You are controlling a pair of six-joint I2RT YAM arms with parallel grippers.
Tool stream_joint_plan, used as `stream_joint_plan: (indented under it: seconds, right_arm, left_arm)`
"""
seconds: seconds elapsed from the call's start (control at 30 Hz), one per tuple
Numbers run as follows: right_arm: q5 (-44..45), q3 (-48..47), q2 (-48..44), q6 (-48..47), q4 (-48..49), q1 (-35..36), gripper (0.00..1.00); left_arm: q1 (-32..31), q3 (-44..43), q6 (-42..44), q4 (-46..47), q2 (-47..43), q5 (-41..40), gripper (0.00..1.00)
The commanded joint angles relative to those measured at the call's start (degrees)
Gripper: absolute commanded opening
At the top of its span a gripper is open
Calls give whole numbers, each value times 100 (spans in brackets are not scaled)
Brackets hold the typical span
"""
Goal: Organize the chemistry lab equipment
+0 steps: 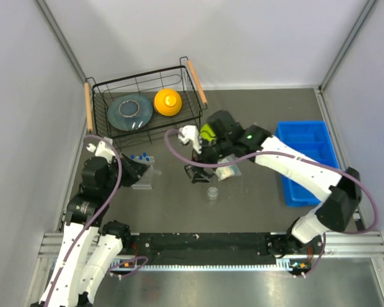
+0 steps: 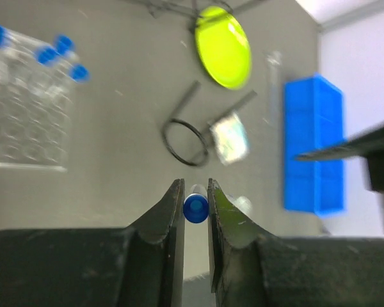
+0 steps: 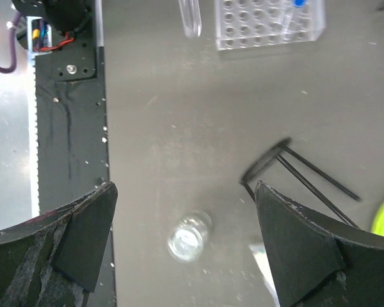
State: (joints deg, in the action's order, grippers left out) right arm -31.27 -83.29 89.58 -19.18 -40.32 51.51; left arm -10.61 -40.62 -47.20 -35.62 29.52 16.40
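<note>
My left gripper (image 2: pixel 196 192) is shut on a blue-capped test tube (image 2: pixel 196 208), held above the table to the right of the clear tube rack (image 2: pixel 25 121); in the top view it (image 1: pixel 138 171) is beside the rack (image 1: pixel 143 167). Four capped tubes (image 2: pixel 63 46) stand in the rack. My right gripper (image 3: pixel 185 188) is open and empty, above the tiny clear dish (image 3: pixel 189 236). The black-framed goggles (image 1: pixel 195 173), crinkly packet (image 1: pixel 228 171) and dish (image 1: pixel 212 192) lie mid-table. A thin glass rod (image 2: pixel 273 80) lies near the blue bin.
A blue bin (image 1: pixel 306 160) stands at the right. A wire basket (image 1: pixel 192 80) at the back holds a grey plate (image 1: pixel 129 112) and an orange bowl (image 1: pixel 168 102). The lime-green plate (image 2: pixel 223 46) lies partly under my right arm.
</note>
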Motion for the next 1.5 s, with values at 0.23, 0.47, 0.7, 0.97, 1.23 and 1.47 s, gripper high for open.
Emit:
stream_joint_plan:
  seconds: [0.23,0.47,0.7,0.97,1.23,1.47]
  right_arm:
    - [-1608,1243,-1751,-1290,-152,-1984,90]
    - [-2217,1904,-1997,-1360,120,-2654,90]
    - [-2261,2106,-2015,-1510,138,-2663,90]
    - [-2270,2150,-2006,-1563,155,-2690,90]
    - [-2305,2167,-1918,-1563,164,-2751,90]
    - [-2314,2167,-1830,-1571,156,-2751,90]
  left_arm:
    - [15,-245,1696,423,1345,-2896,8]
    - [15,-121,1837,1030,1978,-3574,8]
    - [15,-157,1864,1416,2866,-3890,8]
    - [15,-183,1925,1707,3410,-3969,9]
    - [15,-157,1793,1593,3579,-3987,9]
    - [15,-139,1828,1532,3605,-3943,9]
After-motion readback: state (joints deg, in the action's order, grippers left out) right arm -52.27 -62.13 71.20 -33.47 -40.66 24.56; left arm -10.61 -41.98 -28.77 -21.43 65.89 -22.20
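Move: The left hand holds a blue-capped test tube; the clear rack it is bound for lies roughly 9 cm ahead, 6 cm left and 19 cm below. The black glasses lie some 19 cm to the right of the rack and 2 cm farther out; the wire basket's middle is about 23 cm beyond it. From the empty right hand, the rack is about 9 cm ahead, 22 cm left and 18 cm below. Left carries the tube forward-left and down, 11 cm each, over the rack, wrist rolling; open right retreats 13 cm rightward. ##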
